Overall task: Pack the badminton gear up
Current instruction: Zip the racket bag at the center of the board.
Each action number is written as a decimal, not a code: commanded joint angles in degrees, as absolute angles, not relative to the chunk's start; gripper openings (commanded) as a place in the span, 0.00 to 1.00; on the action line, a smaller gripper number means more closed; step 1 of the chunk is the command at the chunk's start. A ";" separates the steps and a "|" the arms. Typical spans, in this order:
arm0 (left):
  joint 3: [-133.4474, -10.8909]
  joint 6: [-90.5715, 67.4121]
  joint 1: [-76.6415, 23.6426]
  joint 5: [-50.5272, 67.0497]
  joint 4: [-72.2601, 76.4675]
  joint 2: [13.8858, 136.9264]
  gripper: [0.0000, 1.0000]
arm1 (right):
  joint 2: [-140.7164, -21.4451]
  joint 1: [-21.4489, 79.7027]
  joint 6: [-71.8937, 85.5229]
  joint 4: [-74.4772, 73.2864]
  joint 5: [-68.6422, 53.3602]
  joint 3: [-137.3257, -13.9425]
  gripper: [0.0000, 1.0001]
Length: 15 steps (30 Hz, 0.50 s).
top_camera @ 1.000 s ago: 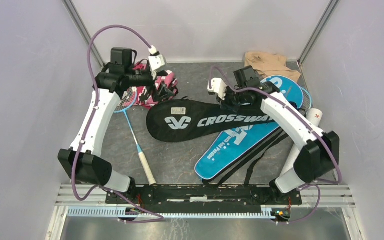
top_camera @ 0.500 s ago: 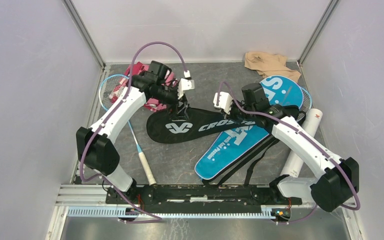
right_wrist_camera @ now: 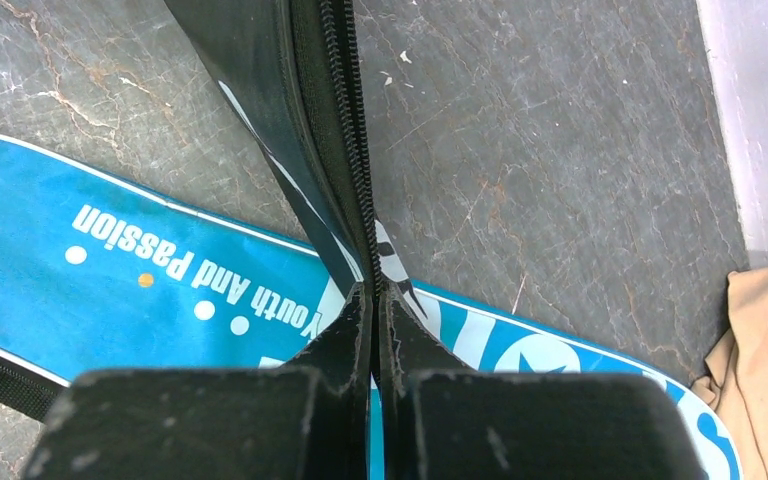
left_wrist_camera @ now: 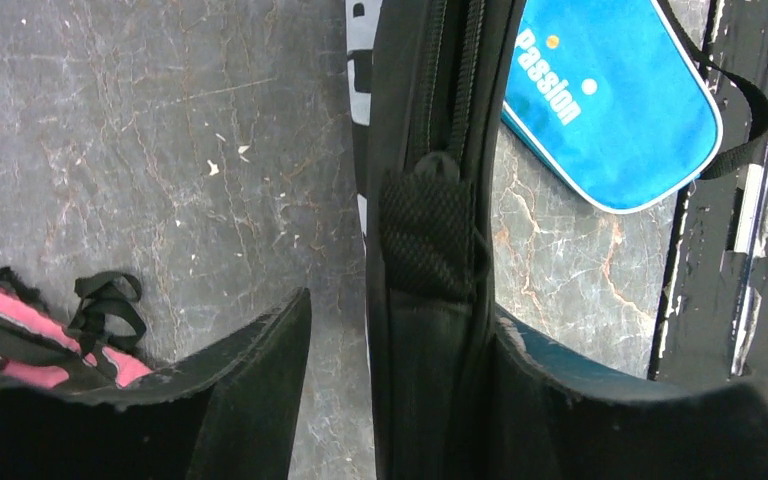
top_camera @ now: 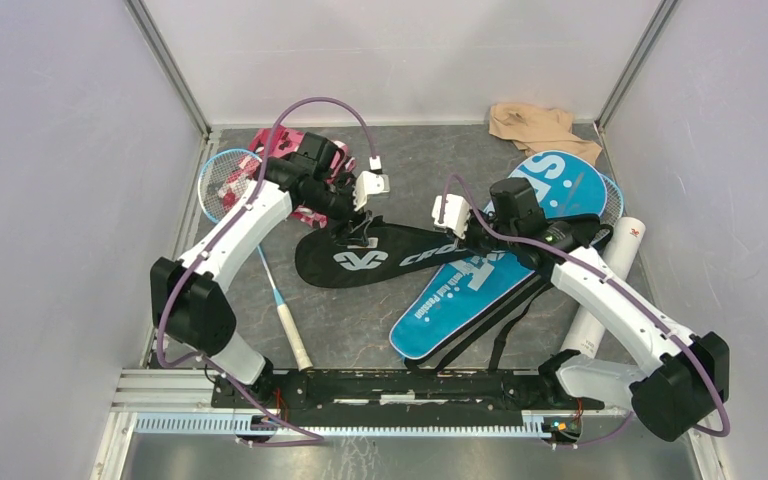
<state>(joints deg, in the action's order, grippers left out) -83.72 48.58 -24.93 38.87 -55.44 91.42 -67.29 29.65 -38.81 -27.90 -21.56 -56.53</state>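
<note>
The black "CROSSWAY" cover [top_camera: 380, 258] is held up on edge mid-table, partly over the blue "SPORT" cover [top_camera: 465, 295]. My left gripper [top_camera: 358, 235] is down at its wide end. In the left wrist view the jaws [left_wrist_camera: 400, 310] are open astride the black cover's zipped edge [left_wrist_camera: 430, 200], which touches the right finger, with a gap at the left finger. My right gripper [top_camera: 468, 243] is shut on the cover's zipper edge [right_wrist_camera: 345, 150], fingers [right_wrist_camera: 375, 290] pinched together over the blue cover [right_wrist_camera: 160, 270]. A thin-framed racket [top_camera: 225, 180] lies at the left. A white tube [top_camera: 605, 290] lies at the right.
Pink camouflage cloth [top_camera: 280, 145] lies at the back left, behind my left arm, and shows in the left wrist view [left_wrist_camera: 20, 320]. Beige cloth [top_camera: 535, 125] sits in the back right corner. Black straps [top_camera: 505, 330] trail from the blue cover toward the front rail.
My left arm swung from the pink cloth to the black cover's wide end and its jaws narrowed around the edge. The right gripper, still shut, shifted slightly with the cover.
</note>
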 commanded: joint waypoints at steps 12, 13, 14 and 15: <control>-75.48 54.23 -23.54 41.56 -55.09 81.58 0.24 | -67.86 29.66 -37.12 -31.42 -26.61 -60.42 0.18; -74.57 54.11 -24.01 40.81 -53.21 80.86 0.18 | -68.29 29.62 -36.23 -31.07 -28.05 -61.45 0.26; -73.51 53.81 -24.52 39.92 -51.55 79.99 0.12 | -68.90 29.68 -35.45 -30.83 -29.25 -62.38 0.35; -72.53 53.41 -25.13 39.32 -49.70 79.15 0.07 | -69.62 29.67 -34.44 -30.53 -30.74 -63.64 0.45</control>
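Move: The black racket bag stands on edge between the hands. Its end strip is between the left fingers, about 1 cm back of their middle; the webbing tab is some 3 cm right of that hand. The pink bag lies about 15 cm ahead and 12 cm left of it, on the table. The right fingers are shut at the zip edge; the blue bag's narrow end is 18 cm back, 7 cm left and roughly 15 cm below that hand. Shifting back and left by about 3 cm in all, first left, then mostly back, the left hand slides outward along the racket bag from the webbing tab and closes its fingers from well open to nearly shut, bringing both tips against the end strip. The right hand keeps its shut grip on the zip edge for most of this, then eases back about 1 cm and begins to open around the edge. ##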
